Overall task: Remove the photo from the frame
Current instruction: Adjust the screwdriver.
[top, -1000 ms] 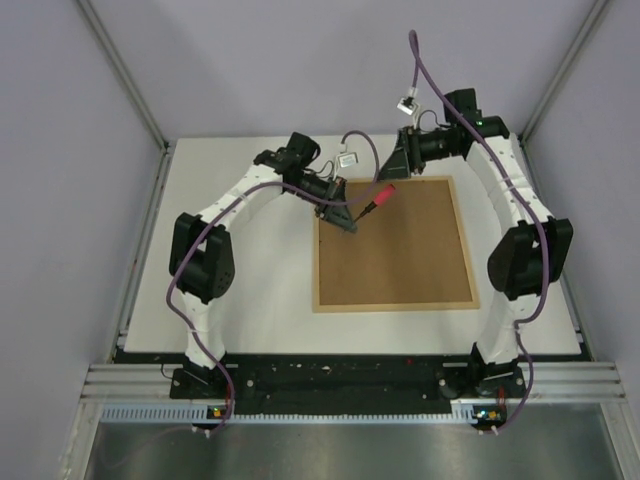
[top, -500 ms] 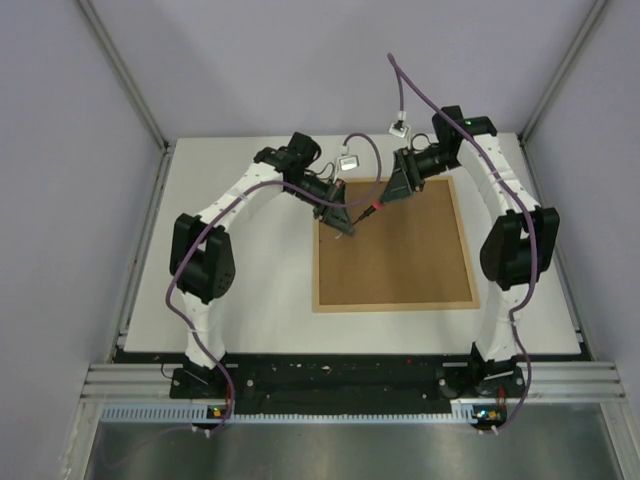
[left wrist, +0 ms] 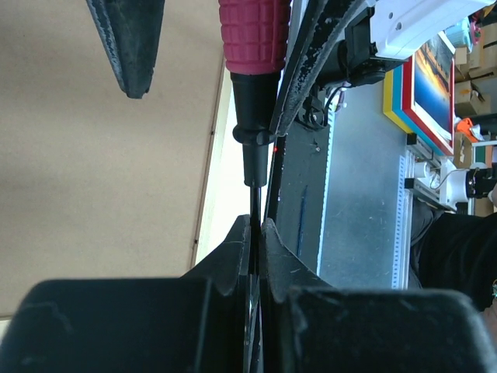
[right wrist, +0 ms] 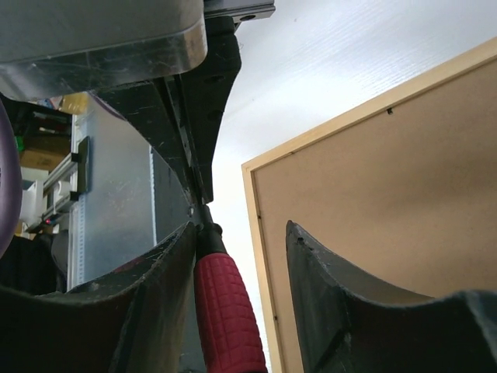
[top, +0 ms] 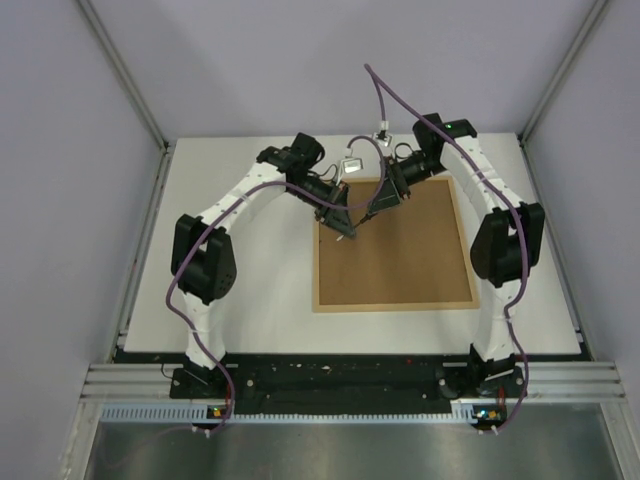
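Note:
The frame [top: 395,306] lies face down on the white table, its brown backing board [top: 400,250] facing up. The photo is hidden. My left gripper [top: 347,230] hovers over the frame's far left corner, shut on the thin metal shaft [left wrist: 254,194] of a tool with a red handle [left wrist: 252,35]. My right gripper [top: 375,208] stands open with its jaws on either side of that red handle [right wrist: 225,311]. One finger [right wrist: 167,264] lies against the handle; the other finger [right wrist: 326,264] is apart from it, above the backing board [right wrist: 388,171] and the pale rim [right wrist: 260,256].
The white tabletop [top: 250,300] ends at a black strip and a metal rail [top: 350,385] by the arm bases. Grey walls stand on three sides. Purple cables [top: 385,95] loop above both wrists.
My right arm has swung left towards the left gripper, and its jaws now straddle the red handle and have narrowed a little. The left arm and the tool have stayed put.

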### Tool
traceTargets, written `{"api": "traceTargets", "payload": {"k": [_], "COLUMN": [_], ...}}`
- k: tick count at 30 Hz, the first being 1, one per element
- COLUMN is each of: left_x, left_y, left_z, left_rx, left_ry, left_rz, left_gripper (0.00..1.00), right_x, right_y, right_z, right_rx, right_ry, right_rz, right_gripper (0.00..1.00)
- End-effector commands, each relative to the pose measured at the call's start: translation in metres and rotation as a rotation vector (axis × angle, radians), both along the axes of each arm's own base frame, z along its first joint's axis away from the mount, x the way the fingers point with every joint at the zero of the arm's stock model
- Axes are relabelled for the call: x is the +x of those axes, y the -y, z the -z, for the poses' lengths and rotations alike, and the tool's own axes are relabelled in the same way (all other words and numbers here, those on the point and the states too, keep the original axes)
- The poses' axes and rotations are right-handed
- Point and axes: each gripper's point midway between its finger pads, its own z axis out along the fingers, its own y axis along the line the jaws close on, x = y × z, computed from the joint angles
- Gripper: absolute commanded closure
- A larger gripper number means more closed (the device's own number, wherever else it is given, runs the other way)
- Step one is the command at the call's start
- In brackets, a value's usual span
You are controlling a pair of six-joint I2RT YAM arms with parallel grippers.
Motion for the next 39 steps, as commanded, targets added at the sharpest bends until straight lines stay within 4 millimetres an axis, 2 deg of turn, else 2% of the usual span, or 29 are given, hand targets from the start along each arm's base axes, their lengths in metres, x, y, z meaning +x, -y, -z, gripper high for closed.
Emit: {"api": "traceTargets", "payload": {"k": [1,14,21,25,29,31,33,34,35,37,39], "left_x": [-0.004,0.0,0.002,0.001,0.001,0.0,0.002,0.002,0.003,0.004,0.008], "left_y": [0.006,0.006,0.005,0.005,0.005,0.005,0.005,0.005,0.005,0.003,-0.004], "left_z": [-0.031,-0.025,-0.024,-0.022,-0.022,-0.022,-0.022,-0.021,-0.02,-0.018,-0.017], "left_rx": [-0.08,-0.059,-0.058,-0.056,-0.056,-0.06,-0.057,-0.054,-0.048,-0.031,-0.021], "left_ry": [0.074,0.086,0.096,0.095,0.089,0.087,0.087,0.089,0.089,0.093,0.099], "left_rz": [0.037,0.03,0.03,0.032,0.035,0.037,0.033,0.032,0.028,0.016,-0.005], "left_gripper": [1.0,1.0,1.0,1.0,1.0,1.0,1.0,1.0,0.99,0.7,0.57], "right_x": [-0.025,-0.044,-0.049,-0.05,-0.05,-0.05,-0.05,-0.05,-0.051,-0.052,-0.052], "right_y": [0.0,-0.003,-0.004,-0.005,-0.007,-0.008,-0.008,-0.009,-0.009,-0.008,-0.006], "right_z": [-0.009,-0.002,-0.006,-0.011,-0.017,-0.018,-0.021,-0.02,-0.021,-0.02,-0.017], "right_rx": [0.013,-0.025,-0.002,0.02,0.044,0.053,0.065,0.066,0.068,0.064,0.047], "right_ry": [-0.088,-0.097,-0.104,-0.102,-0.1,-0.107,-0.111,-0.113,-0.117,-0.11,-0.098], "right_rz": [-0.038,-0.074,-0.079,-0.08,-0.079,-0.078,-0.076,-0.077,-0.077,-0.079,-0.076], "right_gripper": [0.52,0.53,0.48,0.49,0.59,0.74,0.96,1.0,1.0,1.0,1.0]}}
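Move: The screwdriver handle, its blade still pinched in the left fingers, lies between the right hand's half-open fingers, off-centre: about 1 cm back from the right hand, 2 cm to its right and 1 cm above. From that hand the left gripper is roughly 5 cm back and 5 cm to the left, and the frame's middle some 9 cm back, 7 cm right and 15 cm below. From the left hand, the handle is about 4 cm ahead, 7 cm right and 2 cm above. The screwdriver's handle is taken over by the right hand, which eases back about 2 cm, with a slight drift left, sinking about 1.5 cm and rising 1 cm again, until its fingers centre on the handle and close round its collar end. The left hand, nearly still, keeps pinching the blade and only at the very end opens about a third. ##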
